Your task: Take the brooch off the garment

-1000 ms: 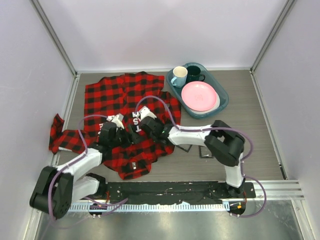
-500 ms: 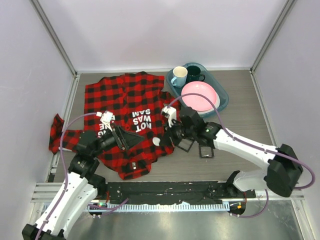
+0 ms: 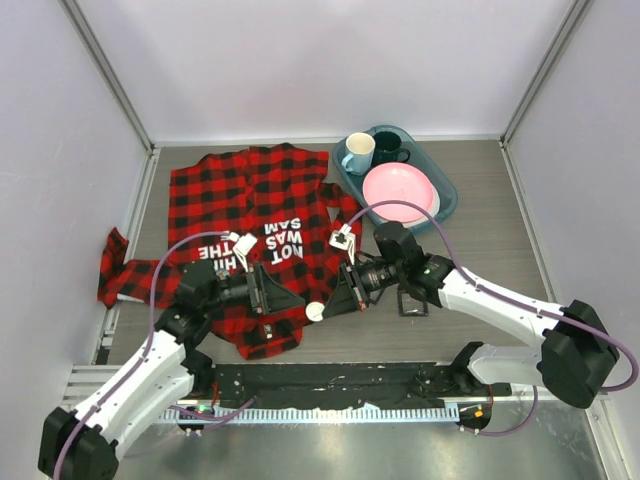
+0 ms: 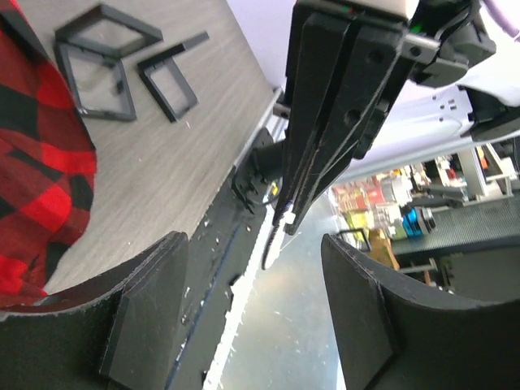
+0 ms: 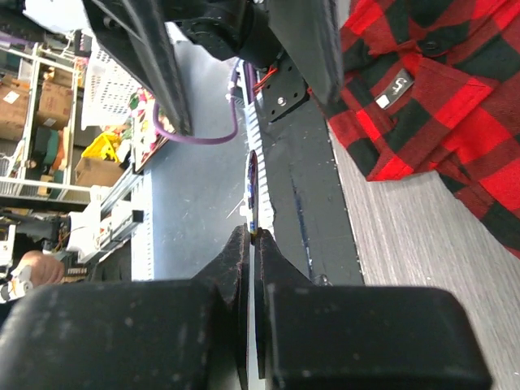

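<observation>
The garment, a red-and-black checked shirt with white lettering, lies spread on the left of the table. Its collar shows in the right wrist view, and a fold in the left wrist view. My right gripper hangs just past the shirt's lower right edge, shut on the brooch, a small white disc. In the right wrist view the brooch shows edge-on, pinched at the fingertips of that gripper. My left gripper is open and faces it from the left, holding nothing. In the left wrist view the brooch hangs in front of my open left gripper.
A teal tray at the back right holds a pink plate, a white-and-blue cup and a dark mug. Black angle frames lie on the table under the right arm. The arms' base rail runs along the near edge.
The right gripper has left the shirt's middle. The right gripper carried the brooch off the cloth, down towards the near edge. The left gripper swung right to face it.
</observation>
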Robot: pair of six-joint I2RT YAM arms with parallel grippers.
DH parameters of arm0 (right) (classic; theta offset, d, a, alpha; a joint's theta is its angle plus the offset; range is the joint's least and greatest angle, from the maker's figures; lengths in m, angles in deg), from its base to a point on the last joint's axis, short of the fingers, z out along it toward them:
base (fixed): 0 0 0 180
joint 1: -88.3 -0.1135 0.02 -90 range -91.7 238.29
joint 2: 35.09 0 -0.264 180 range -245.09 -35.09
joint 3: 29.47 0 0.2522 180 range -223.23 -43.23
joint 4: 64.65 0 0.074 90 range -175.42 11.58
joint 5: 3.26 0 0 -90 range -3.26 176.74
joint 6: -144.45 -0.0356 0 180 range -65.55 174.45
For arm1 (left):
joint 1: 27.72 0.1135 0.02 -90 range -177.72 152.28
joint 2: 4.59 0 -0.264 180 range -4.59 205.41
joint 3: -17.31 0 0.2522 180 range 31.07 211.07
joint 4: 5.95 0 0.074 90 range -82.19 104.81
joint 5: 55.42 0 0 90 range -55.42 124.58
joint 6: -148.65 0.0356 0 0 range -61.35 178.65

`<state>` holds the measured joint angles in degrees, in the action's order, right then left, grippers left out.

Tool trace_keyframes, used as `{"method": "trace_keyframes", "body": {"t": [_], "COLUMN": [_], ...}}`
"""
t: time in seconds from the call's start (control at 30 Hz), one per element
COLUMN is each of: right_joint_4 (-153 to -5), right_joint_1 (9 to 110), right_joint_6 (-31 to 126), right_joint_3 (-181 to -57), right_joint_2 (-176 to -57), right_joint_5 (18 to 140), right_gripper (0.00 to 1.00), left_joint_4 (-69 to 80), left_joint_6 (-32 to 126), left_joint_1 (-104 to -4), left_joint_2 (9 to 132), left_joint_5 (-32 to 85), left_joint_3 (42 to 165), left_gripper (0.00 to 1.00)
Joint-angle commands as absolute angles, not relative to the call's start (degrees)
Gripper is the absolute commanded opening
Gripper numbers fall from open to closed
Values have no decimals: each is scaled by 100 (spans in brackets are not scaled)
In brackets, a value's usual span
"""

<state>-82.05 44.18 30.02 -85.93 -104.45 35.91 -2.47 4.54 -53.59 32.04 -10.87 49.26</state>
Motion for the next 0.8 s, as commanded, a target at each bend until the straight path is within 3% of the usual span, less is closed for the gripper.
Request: {"method": "trace_keyframes", "body": {"t": [0.0, 0.03, 0.13, 0.77], "right_joint_4": [-7711, -7710, -7710, -7710], "right_joint_1": [4426, 4417, 4426, 4435], "right_joint_6": [2861, 2861, 2870, 2870], "right_joint_3": [-8709, -8709, -8727, -8920], "right_joint_2": [-10452, -10496, -10592, -10751], "right_joint_5": [3049, 3049, 3014, 2978], "right_gripper": [1, 1, 1, 1], "left_joint_4": [-922, -1011, -1301, -1768], "left_joint_6": [354, 285, 231, 196], "left_joint_1": [-5550, -5558, -5611, -5901], "left_joint_2": [3584, 3645, 3725, 3980], "left_joint_5": [-1454, -1481, -1578, -1806], "left_joint_3": [4926, 4918, 4917, 4935], "left_gripper": [68, 61, 54, 34]}}
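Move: The brooch stands clear in the air, about 6 cm to the right of the open left gripper, some 2 cm back and roughly level with it. It is already pinched by its edge in the shut right fingers, its middle about 3 cm to the left of that hand and 1 cm below. From the left hand, the shirt's label lies some 18 cm below, 6 cm back and 6 cm to the left; the nearer black frame, equally low, is 6 cm ahead and 16 cm to the right. The left hand eases about 2 cm to the right and as much back towards the brooch held out by the right hand, turning some 10 degrees clockwise while its fingers narrow from widely open to roughly half that gap around the brooch's free edge. The right hand keeps its pinch on the opposite edge and holds nearly still, with only a slight turn; one left fingertip comes right up beside the brooch, though contact can't be made out. ##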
